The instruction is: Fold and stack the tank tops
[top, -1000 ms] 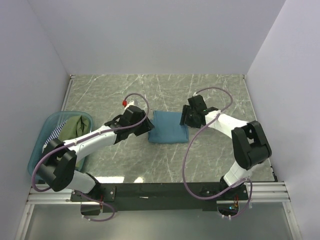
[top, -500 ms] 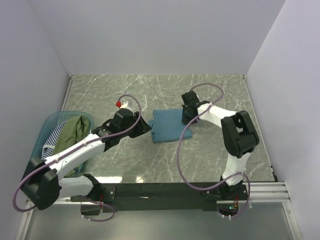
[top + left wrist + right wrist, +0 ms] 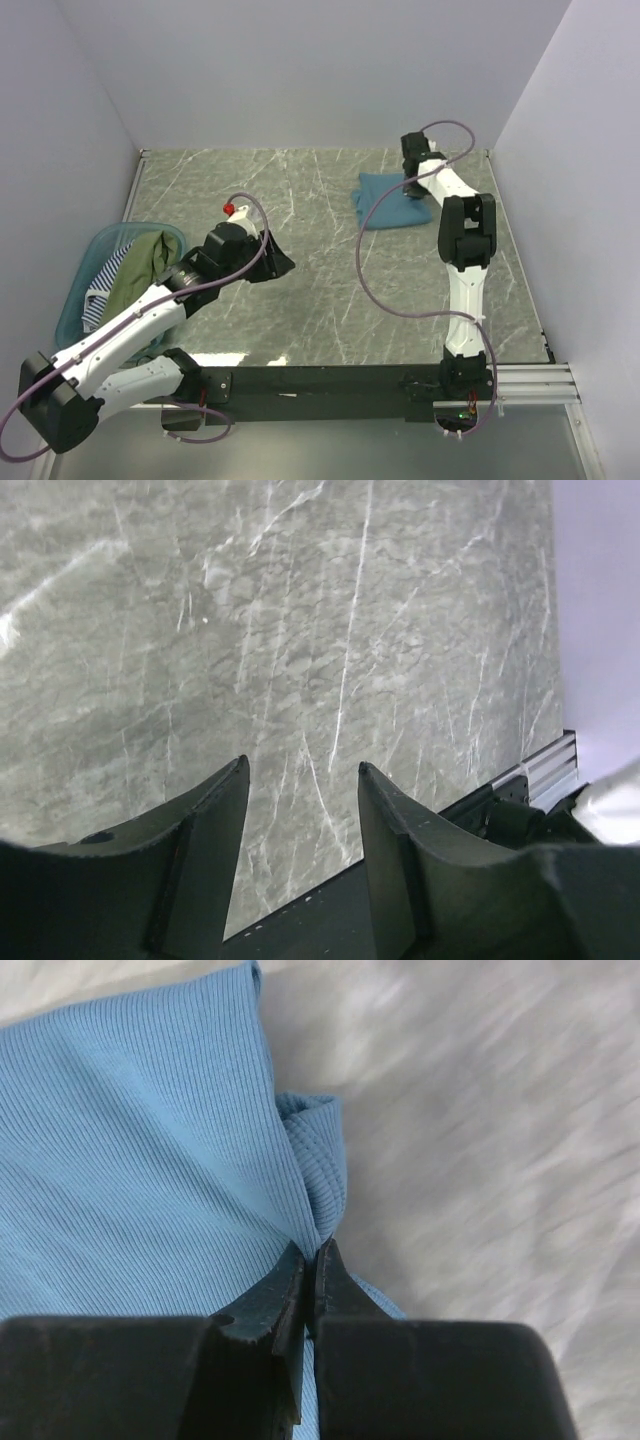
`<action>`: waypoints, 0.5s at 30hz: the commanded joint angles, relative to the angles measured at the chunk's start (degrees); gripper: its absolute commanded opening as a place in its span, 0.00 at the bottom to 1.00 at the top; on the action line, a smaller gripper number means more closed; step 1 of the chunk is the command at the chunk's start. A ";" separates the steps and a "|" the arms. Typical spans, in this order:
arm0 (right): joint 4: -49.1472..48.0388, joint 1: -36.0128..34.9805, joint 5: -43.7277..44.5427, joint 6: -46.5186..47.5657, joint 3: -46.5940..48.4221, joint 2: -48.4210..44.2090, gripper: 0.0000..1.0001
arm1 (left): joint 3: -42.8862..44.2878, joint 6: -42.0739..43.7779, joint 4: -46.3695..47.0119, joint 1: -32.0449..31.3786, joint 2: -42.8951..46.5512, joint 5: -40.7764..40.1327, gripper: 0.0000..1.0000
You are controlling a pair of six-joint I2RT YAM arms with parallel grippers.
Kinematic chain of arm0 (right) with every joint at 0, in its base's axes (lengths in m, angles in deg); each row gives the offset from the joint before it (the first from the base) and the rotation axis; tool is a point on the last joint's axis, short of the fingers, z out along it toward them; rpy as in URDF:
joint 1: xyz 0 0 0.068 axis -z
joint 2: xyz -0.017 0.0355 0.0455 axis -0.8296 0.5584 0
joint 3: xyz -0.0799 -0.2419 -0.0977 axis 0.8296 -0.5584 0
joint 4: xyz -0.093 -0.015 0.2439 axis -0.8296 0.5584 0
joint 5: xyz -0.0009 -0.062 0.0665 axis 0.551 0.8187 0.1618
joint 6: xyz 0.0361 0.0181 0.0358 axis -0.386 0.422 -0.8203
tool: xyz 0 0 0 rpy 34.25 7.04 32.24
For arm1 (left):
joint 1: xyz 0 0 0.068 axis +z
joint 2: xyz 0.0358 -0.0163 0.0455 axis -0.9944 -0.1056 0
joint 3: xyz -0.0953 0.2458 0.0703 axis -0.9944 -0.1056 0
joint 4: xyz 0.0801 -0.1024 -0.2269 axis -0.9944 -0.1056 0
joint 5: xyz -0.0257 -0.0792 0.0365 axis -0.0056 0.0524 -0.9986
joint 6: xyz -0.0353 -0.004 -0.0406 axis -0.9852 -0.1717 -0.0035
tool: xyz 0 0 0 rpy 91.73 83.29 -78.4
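The folded teal-blue tank top (image 3: 385, 201) lies at the far right of the table, its ribbed cloth (image 3: 140, 1160) covering the left part of the right wrist view. My right gripper (image 3: 412, 186) (image 3: 312, 1250) is shut on its edge, a pinch of cloth between the tips. The olive-green tank top (image 3: 140, 270) and the striped tank top (image 3: 105, 282) lie bunched in the tub at the left. My left gripper (image 3: 275, 262) (image 3: 300, 770) is open over bare table left of centre, nothing between its fingers.
A translucent teal tub (image 3: 88, 260) stands at the table's left edge. White walls close in the back and both sides. The black base rail (image 3: 400, 880) runs along the near edge. Purple cables loop over both arms.
My right gripper closed on the teal-blue tank top and dragged it from the table's centre to the far right. My left arm drew back toward the left and near side.
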 commanded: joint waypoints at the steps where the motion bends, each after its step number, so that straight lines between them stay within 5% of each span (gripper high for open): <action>1: 4.55 3.19 8.27 5.54 12.83 5.38 0.00 | -0.74 4.26 -0.62 -0.02 2.56 1.02 0.54; 7: -1.23 6.71 14.69 11.95 22.10 10.85 0.00 | -2.32 6.47 -0.62 2.00 1.95 4.26 0.54; 15: -13.89 9.70 21.11 21.71 20.44 11.47 0.00 | -3.20 6.21 2.19 3.59 0.72 8.57 0.54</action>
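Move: The right gripper is shut on the right-hand edge of the folded tank top, whose middle lies about 5 cm left of the hand, 3 cm back and a couple of centimetres below. The table's far right corner, where it is headed, is roughly 12 cm ahead, 23 cm right and 3 cm lower. From the empty left hand that corner lies some 40 cm ahead, 55 cm right and 18 cm down. Keep the right fingers shut on the tank top's edge and pull it about 13 cm to the right and 7 cm forward, towards the table's far right corner, most of the forward reach coming first. Lift some 4 cm on the way while rolling the wrist about 20 degrees so the fingertips swing out to the right. Let the left gripper, empty and half open, sink about 2 cm. ##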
